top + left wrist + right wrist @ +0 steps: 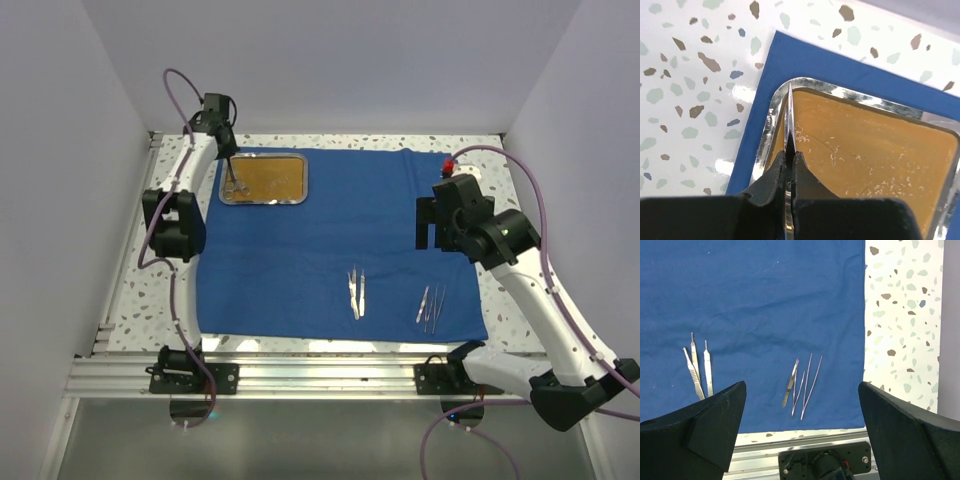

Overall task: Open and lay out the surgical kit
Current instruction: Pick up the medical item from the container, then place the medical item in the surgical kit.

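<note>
The royal-blue cloth (340,220) lies spread flat on the table. At its far left corner sits the steel tray (264,203) with an orange-brown base. My left gripper (229,162) reaches down into the tray's left end, shut on a thin silver instrument (789,115) seen edge-on, its tip by the tray rim (840,92). Three scalpels (356,292) and several tweezers (431,307) lie on the cloth near its front edge. My right gripper (437,225) hovers open above the cloth's right side, holding nothing; the tweezers (807,377) and scalpels (699,367) show below it.
Speckled tabletop (135,290) borders the cloth on the left and right. An aluminium rail (320,375) runs along the near edge with both arm bases. White walls close in the back and sides.
</note>
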You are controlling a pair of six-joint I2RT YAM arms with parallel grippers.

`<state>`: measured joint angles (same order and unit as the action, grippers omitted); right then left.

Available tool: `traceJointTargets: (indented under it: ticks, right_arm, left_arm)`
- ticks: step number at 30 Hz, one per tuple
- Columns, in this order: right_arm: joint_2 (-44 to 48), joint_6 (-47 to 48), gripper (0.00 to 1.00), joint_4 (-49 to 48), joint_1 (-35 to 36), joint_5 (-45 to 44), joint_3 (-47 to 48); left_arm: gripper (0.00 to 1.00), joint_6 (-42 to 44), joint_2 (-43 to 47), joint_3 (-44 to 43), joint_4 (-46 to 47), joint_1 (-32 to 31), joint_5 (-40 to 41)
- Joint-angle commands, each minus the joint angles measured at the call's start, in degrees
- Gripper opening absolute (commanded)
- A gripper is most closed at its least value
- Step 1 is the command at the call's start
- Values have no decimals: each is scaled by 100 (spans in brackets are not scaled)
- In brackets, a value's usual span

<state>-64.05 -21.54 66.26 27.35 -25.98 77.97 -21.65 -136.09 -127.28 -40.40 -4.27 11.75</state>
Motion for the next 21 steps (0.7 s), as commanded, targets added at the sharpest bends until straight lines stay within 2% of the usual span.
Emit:
traceJointTargets:
  ticks: [1, 11, 14, 17, 21]
  right_arm:
    - [191, -61, 98, -166, 7, -13, -19]
    - [323, 53, 98, -227, 7, 128, -89]
    - [367, 88, 98, -289, 7, 172, -142]
    - [411, 132, 98, -385, 7, 225, -230]
    - [446, 150, 98, -552, 7, 365, -440]
  left_arm:
    - [0, 82, 601, -227, -47, -30, -15]
    - [0, 213, 1251, 668, -56, -197, -163]
    - [0, 363, 1804, 1459, 15, -372, -365]
    - [0, 442, 2621, 2627, 243, -732, -524]
    - [0, 5, 3667, 4338, 287, -1512, -630]
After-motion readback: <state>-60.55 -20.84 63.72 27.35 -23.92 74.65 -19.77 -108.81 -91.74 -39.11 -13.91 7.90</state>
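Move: The medical item, a ring-handled scissors-like tool, already hangs from the shut left fingers. The laid-out scalpels, taken as its goal, lie about 38 cm back and 38 cm right of that hand, 8 cm below. The tray's middle is some 5 cm back and 11 cm right, with another pair of scissors in it, 6 cm back and 3 cm right. From the idle right hand the scalpels are roughly 20 cm left, 3 cm back, 23 cm below. The ring-handled tool stays pinched in the left fingers while that arm lifts it about 4.5 cm, then sweeps with gathering speed back and rightwards, about 14 cm back in all, across the tray's near edge towards the scalpels. The hand sinks slightly on the way, turns some 15 degrees clockwise and tips a little farther down. ##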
